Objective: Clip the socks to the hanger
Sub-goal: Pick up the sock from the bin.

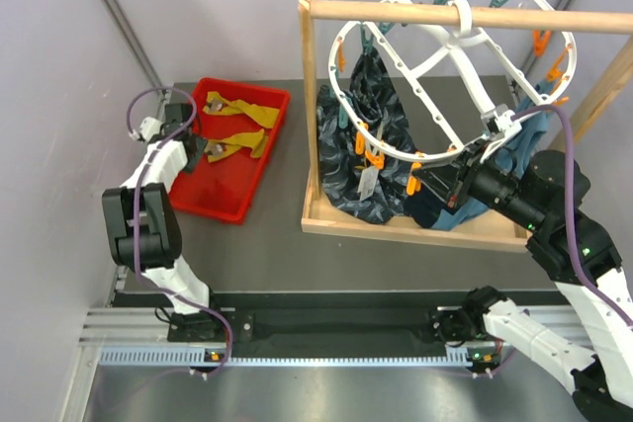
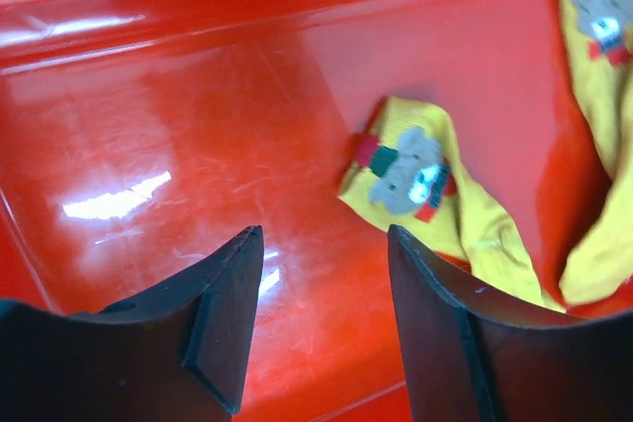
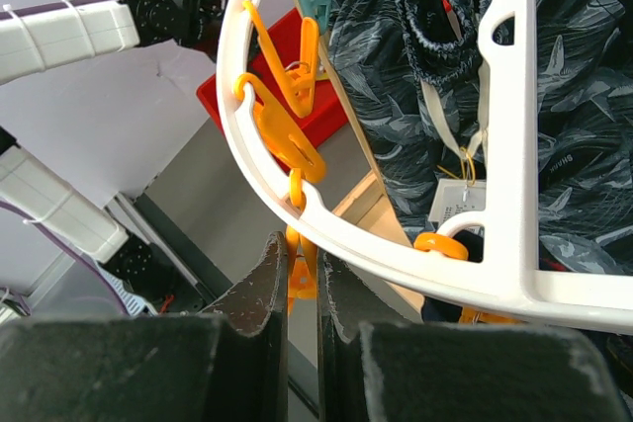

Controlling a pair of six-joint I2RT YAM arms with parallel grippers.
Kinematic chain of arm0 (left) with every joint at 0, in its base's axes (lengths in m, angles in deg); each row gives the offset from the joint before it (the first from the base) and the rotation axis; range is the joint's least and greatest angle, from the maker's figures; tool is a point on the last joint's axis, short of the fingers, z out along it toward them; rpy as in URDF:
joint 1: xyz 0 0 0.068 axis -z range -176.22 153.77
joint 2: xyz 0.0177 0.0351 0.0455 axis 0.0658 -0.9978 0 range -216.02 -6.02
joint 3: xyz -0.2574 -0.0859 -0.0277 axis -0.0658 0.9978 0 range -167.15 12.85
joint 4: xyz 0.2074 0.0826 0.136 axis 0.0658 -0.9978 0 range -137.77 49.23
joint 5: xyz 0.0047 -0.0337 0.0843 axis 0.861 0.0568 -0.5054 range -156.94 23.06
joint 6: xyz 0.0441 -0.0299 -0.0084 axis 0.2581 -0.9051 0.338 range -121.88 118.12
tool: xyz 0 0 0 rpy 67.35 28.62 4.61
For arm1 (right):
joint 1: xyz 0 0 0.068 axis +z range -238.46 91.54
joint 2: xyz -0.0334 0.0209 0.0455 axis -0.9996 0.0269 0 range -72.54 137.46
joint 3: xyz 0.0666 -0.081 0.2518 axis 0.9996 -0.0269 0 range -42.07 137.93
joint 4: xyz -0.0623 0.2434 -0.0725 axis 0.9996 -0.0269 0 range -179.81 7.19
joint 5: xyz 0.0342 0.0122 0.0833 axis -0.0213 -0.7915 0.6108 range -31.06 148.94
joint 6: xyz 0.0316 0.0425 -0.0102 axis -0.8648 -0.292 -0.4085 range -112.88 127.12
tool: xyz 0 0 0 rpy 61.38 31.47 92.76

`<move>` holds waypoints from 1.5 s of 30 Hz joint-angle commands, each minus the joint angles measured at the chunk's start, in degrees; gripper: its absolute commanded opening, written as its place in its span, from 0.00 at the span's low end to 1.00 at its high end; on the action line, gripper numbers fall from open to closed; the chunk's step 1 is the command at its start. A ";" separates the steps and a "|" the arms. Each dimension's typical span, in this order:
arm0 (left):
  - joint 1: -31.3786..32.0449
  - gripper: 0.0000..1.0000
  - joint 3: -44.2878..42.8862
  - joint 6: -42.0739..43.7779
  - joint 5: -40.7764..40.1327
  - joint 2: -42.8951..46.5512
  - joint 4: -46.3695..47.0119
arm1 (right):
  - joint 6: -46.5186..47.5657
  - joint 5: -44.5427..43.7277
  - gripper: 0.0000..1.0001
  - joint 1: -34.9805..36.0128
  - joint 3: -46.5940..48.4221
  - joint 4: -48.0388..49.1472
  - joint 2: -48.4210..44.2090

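Two mustard-yellow socks [image 1: 237, 109] lie in a red bin [image 1: 223, 200] at the left. My left gripper [image 1: 201, 142] hovers low inside the bin, open, with only bare red floor between its fingers [image 2: 223, 313]. One yellow sock [image 2: 415, 160], with a small bear patch, lies just beyond the right fingertip; another [image 2: 601, 66] lies at the far right. The white oval hanger [image 1: 396, 56] hangs tilted from a wooden rod. My right gripper [image 3: 302, 249] is shut on an orange clip peg [image 3: 304, 279] that dangles from the hanger's rim [image 3: 396, 266].
The wooden rod-and-post rack [image 1: 309, 96] stands on a wooden base [image 1: 396, 226]. A large dark patterned cloth [image 1: 361, 135] and a teal-blue cloth [image 1: 514, 145] hang from the hanger. Something dark navy [image 1: 427, 211] hangs under my right gripper. Grey walls stand left and right.
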 commanded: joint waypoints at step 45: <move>-0.40 0.00 -5.18 -2.13 3.92 -7.79 6.91 | 0.39 -0.10 0.00 0.19 2.18 3.52 1.53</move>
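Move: The nearer yellow sock's middle lies about 6 cm ahead of the left hand, 6 cm to its right and 8 cm below. The farther yellow sock lies some 15 cm ahead and 7 cm right, at the same depth. The red bin's middle is about 5 cm ahead, 3 cm right and 8 cm down. From the right hand, the nearer yellow sock is roughly 30 cm ahead, 45 cm left and 36 cm below. Left hand sinks about 7 cm, slides some 4 cm forward and shuts at the nearer yellow sock's patterned end. ##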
